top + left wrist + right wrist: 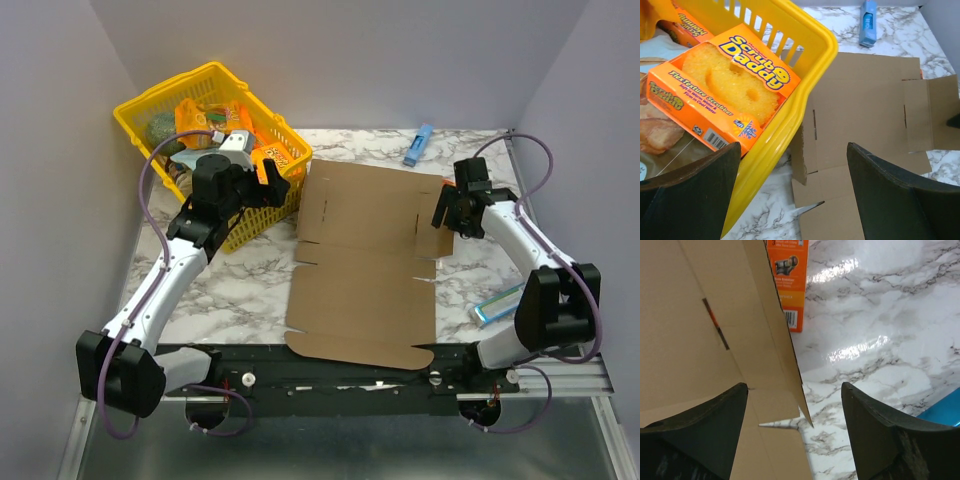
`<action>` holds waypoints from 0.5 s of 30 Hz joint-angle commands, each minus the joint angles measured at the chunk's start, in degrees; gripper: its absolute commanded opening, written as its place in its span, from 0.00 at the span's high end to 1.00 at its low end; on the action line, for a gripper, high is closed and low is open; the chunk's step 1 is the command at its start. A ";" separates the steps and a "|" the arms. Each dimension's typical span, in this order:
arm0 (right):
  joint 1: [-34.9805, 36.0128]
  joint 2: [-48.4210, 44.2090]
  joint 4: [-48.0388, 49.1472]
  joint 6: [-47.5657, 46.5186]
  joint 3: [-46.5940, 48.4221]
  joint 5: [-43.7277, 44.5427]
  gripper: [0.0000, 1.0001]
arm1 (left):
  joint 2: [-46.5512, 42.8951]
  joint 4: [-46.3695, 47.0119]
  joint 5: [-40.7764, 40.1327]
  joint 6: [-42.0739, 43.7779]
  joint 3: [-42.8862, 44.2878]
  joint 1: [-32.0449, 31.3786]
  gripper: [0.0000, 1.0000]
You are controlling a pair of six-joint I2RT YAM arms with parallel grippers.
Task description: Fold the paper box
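The paper box (370, 260) is a flat brown cardboard sheet with flaps and slits, lying on the marble table between the arms. My left gripper (275, 180) hovers open over the yellow basket's right rim, short of the sheet. In the left wrist view a small side flap (801, 155) of the sheet stands slightly raised between the wide-apart fingers of the left gripper (795, 195). My right gripper (450, 215) is open over the sheet's right edge. In the right wrist view the right gripper (795, 425) straddles a lifted flap edge (785, 350), touching nothing.
A yellow basket (140, 105) of goods stands at the back left, its rim (810, 65) close to the sheet, with an orange Scrub Daddy box (725, 85) inside. A blue item (418, 145) lies at the back. A teal-edged flat item (498, 303) lies at the right.
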 commanded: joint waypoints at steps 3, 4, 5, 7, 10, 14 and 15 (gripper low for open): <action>-0.24 5.02 5.81 -4.65 4.61 -3.03 0.23 | -2.81 7.25 7.52 -0.52 -4.14 -0.19 0.05; -0.24 6.16 6.96 -5.01 5.57 -3.74 0.24 | -2.99 8.30 7.87 -0.61 -4.84 -0.19 0.05; -0.33 6.78 6.97 -5.27 6.27 -3.83 0.26 | -2.90 8.39 8.57 -0.70 -5.03 -0.19 0.05; -0.59 7.92 7.32 -5.98 7.24 -4.27 0.34 | -2.20 7.96 9.19 -0.79 -4.77 -0.19 0.06; -0.59 9.24 8.72 -8.43 7.60 -5.06 0.44 | -1.67 7.78 9.98 -1.31 -4.68 -0.19 0.06; -0.77 10.21 9.87 -10.63 6.29 -5.41 0.58 | -1.84 7.43 10.69 -1.05 -4.41 -0.19 0.06; -0.85 10.04 10.30 -10.81 5.41 -5.59 0.63 | -2.19 7.43 10.60 -0.88 -4.41 -0.19 0.06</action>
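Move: The outer tab of the paper box's right side flap, sticking up, has its middle about 5 cm ahead of the right hand, 1 cm to its left and 2 cm lower. The orange box beneath that flap lies some 8 cm ahead, level sideways and 6 cm below the hand; the blue packet is roughly 17 cm ahead and 5 cm left, 7 cm down. From the left hand the tab is about 36 cm right, 2 cm ahead and 17 cm lower. Forward along the right flap's raised outer tab, the right hand glides about 6 cm, staying nearly level with a slight dip on the way, fingers still straddling the tab. Its open fingers close to about half while the wrist turns some 10 degrees counter-clockwise, narrowing on the tab without a clear pinch yet. The left hand drifts about 2 cm, mostly right, by the basket rim, still open and empty. ##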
